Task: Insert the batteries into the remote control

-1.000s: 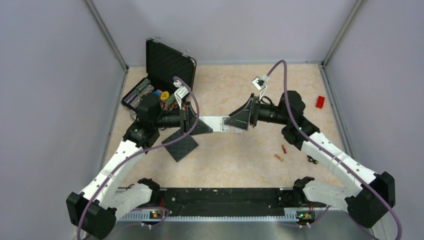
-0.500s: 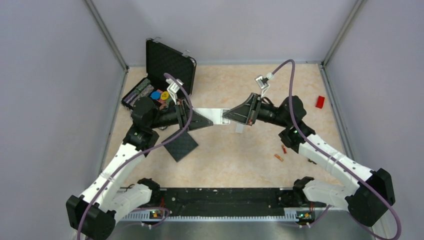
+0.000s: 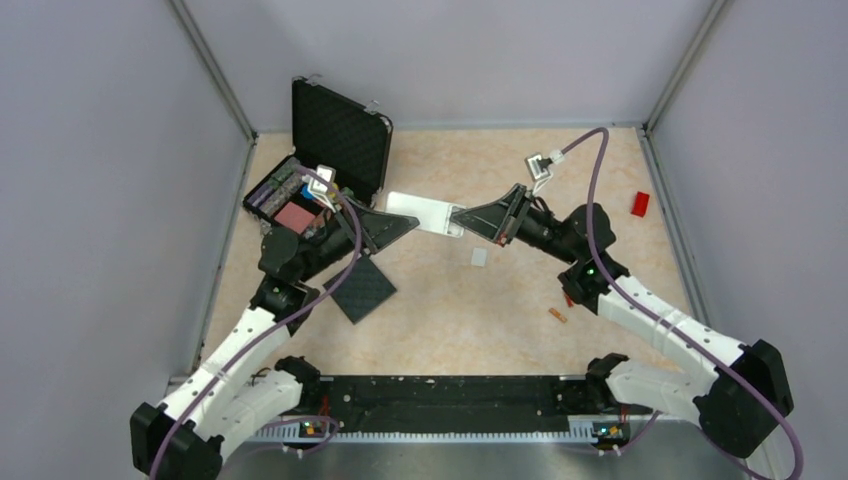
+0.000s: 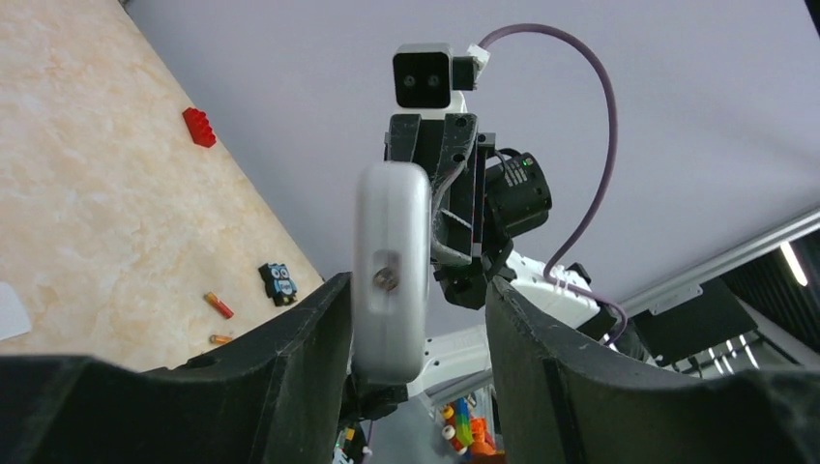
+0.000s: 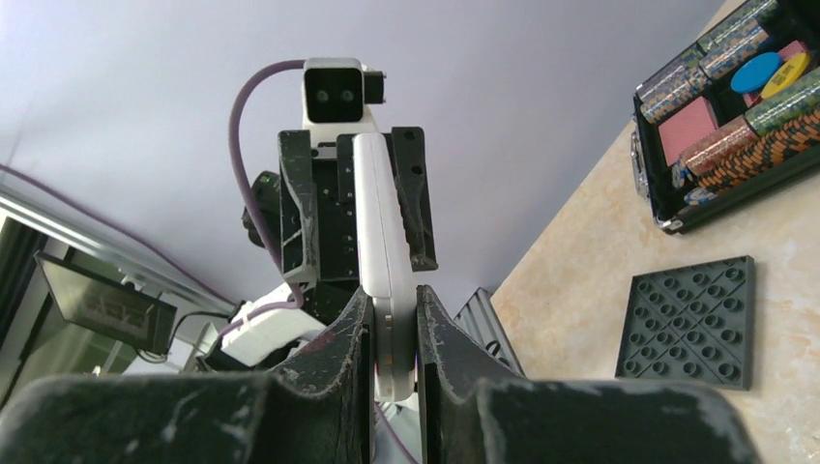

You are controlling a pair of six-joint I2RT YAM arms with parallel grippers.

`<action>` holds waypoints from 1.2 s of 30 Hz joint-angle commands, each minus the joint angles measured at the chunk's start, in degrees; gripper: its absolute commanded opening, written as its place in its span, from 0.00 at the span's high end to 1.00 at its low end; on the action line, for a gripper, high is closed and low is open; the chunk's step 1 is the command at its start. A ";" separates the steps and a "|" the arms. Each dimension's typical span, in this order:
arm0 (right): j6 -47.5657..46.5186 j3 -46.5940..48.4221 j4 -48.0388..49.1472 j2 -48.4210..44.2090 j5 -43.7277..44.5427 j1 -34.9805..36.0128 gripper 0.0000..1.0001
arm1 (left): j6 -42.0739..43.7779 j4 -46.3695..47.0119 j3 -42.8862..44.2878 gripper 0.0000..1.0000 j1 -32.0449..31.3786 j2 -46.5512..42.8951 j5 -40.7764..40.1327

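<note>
The white remote control (image 3: 420, 211) hangs in the air over the back middle of the table, its right end clamped in my right gripper (image 3: 462, 218). In the right wrist view both fingers press the remote (image 5: 375, 213) at the gripper (image 5: 392, 295). My left gripper (image 3: 405, 222) is open around the remote's left end. In the left wrist view the remote (image 4: 392, 251) lies against the left finger, with a gap to the right one (image 4: 416, 285). Two orange-red batteries (image 4: 219, 305) (image 4: 221, 339) lie on the table by the right arm; one also shows in the top view (image 3: 557, 315).
A small white-grey flat piece (image 3: 479, 257) lies on the table under the remote. An open black case (image 3: 300, 190) of chips stands at back left. A dark studded plate (image 3: 362, 290) lies in front of it. A red block (image 3: 640, 204) lies far right, an owl figure (image 4: 279, 282) near the batteries.
The remote has been lifted and carried toward the back left, now tilted. The left arm has swung back toward the case. The small white-grey piece now lies on the table.
</note>
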 commanded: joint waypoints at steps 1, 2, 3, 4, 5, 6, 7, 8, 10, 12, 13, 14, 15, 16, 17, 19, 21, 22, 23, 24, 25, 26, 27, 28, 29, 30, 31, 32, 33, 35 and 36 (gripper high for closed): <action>2.43 -0.53 6.58 0.48 2.84 1.28 1.00 | -3.08 8.91 -2.87 0.43 -2.68 -1.24 -11.42; 2.50 -0.49 6.59 0.70 3.09 1.49 1.00 | -3.09 9.41 -3.08 0.43 -3.27 -1.15 -12.71; 2.56 -0.47 6.87 1.04 3.24 1.83 1.00 | -2.97 9.84 -3.02 0.43 -3.71 -0.80 -13.58; 2.49 -0.35 7.22 1.35 3.15 2.09 1.00 | -2.74 10.12 -2.79 0.43 -4.26 -0.29 -14.22; 2.46 -0.18 7.20 1.73 3.03 2.31 1.00 | -2.48 10.16 -2.44 0.43 -4.77 0.32 -14.67; 2.41 -0.06 7.20 2.19 2.86 2.52 1.00 | -2.21 10.48 -2.13 0.43 -5.17 0.95 -14.65; 2.33 0.04 7.15 2.52 2.47 2.77 1.00 | -1.78 10.58 -1.68 0.43 -5.60 1.61 -14.57; 2.38 -0.01 7.09 2.72 2.33 2.77 1.00 | -1.51 10.52 -1.45 0.43 -5.90 2.12 -14.57; 2.37 -0.26 6.92 2.79 2.13 2.77 1.00 | -0.85 10.09 -1.09 0.43 -5.91 2.59 -14.51; 2.20 -0.22 5.96 2.64 2.06 2.70 1.00 | 0.24 8.65 -1.03 0.44 -5.96 2.29 -14.67; 2.07 -0.13 5.31 2.50 2.04 2.76 1.00 | 0.70 7.56 -0.90 0.45 -5.93 1.95 -14.84; 1.86 0.10 4.45 2.38 1.97 2.73 1.00 | 1.29 6.74 -0.89 0.46 -5.93 1.73 -14.79; 1.59 0.39 3.71 2.43 1.65 2.77 1.00 | 1.71 5.88 -0.77 0.47 -5.94 1.40 -14.80; 1.38 0.79 2.86 2.54 1.34 2.77 1.00 | 1.93 5.16 -0.80 0.48 -5.91 1.13 -14.92; 1.02 1.30 1.79 2.68 0.87 2.73 1.00 | 2.12 4.54 -0.88 0.49 -5.95 0.76 -15.13; 0.41 1.94 0.47 3.23 -0.33 2.78 1.00 | 2.31 4.55 -1.30 0.52 -5.98 0.37 -15.50; 0.26 2.20 -0.22 4.02 -1.47 2.75 1.00 | 2.36 4.48 -1.10 0.58 -5.92 0.75 -14.73; 0.19 2.32 -0.78 4.35 -2.00 2.75 1.00 | 2.42 4.47 -0.84 0.62 -5.97 1.13 -14.03; 0.19 2.46 -1.47 4.71 -2.15 2.77 0.99 | 2.45 4.34 -0.57 0.69 -5.98 1.60 -13.30; 0.08 2.73 -2.19 4.92 -2.37 2.72 0.97 | 2.51 4.30 -0.31 0.77 -5.92 2.14 -12.66; -0.27 3.22 -3.47 5.08 -2.40 2.69 0.94 | 2.76 4.10 -0.13 0.86 -5.91 2.51 -12.16; -0.74 3.79 -4.88 5.02 -2.23 2.55 0.90 | 3.38 3.41 0.06 0.95 -5.96 2.80 -11.95; -1.54 4.40 -6.64 5.00 -1.86 2.50 0.85 | 4.06 2.40 0.24 1.00 -5.88 2.97 -11.92; -2.34 5.15 -8.63 4.86 -1.55 2.32 0.79 | 4.91 1.42 0.37 1.00 -5.86 2.94 -11.98; -3.14 5.95 -11.04 4.58 -1.14 2.07 0.70 | 5.90 0.45 0.51 1.00 -5.84 2.82 -12.38; -3.87 6.70 -14.18 4.21 -0.33 1.56 0.61 | 7.32 -1.57 0.73 1.00 -5.80 2.46 -13.14; -4.41 7.22 -17.29 3.63 0.49 0.85 0.53 | 8.93 -4.29 1.26 1.00 -5.75 2.12 -14.35; -4.80 7.48 -20.41 2.91 1.44 -0.31 0.48 | 11.08 -7.23 1.86 1.00 -5.64 1.83 -15.63; -5.05 7.52 -23.61 1.97 2.26 -1.78 0.45 | 13.00 -10.46 2.42 1.00 -5.56 1.42 -17.04; -5.76 7.41 -33.25 -0.05 3.93 -5.69 0.44 | 16.60 -15.94 3.45 1.00 -5.29 0.93 -20.17; -6.60 7.05 -38.43 -1.08 4.82 -7.80 0.44 | 18.03 -18.30 3.77 1.00 -5.17 0.76 -21.46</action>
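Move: The remote's middle is only about 3 cm ahead, 3 cm right and 2 cm above my open left hand. My right hand already grips its compartment end, with the middle about 5 cm to that hand's left and 1 cm ahead. From my left hand, the battery cover lies on the table some 12 cm ahead, 12 cm right and 36 cm down, and the grey baseplate about 18 cm left, 4 cm ahead, equally low. I bring my left hand about 2.5 cm forward and a little down onto the remote, yawing roughly 10 degrees counter-clockwise, while my right hand feeds it about 2 cm left and 3 cm down into those fingers. I pinch it with the left, then open the right and slip that hand forward, down and right off the compartment end. My left keeps its hold, sinking another 2 cm or so. ##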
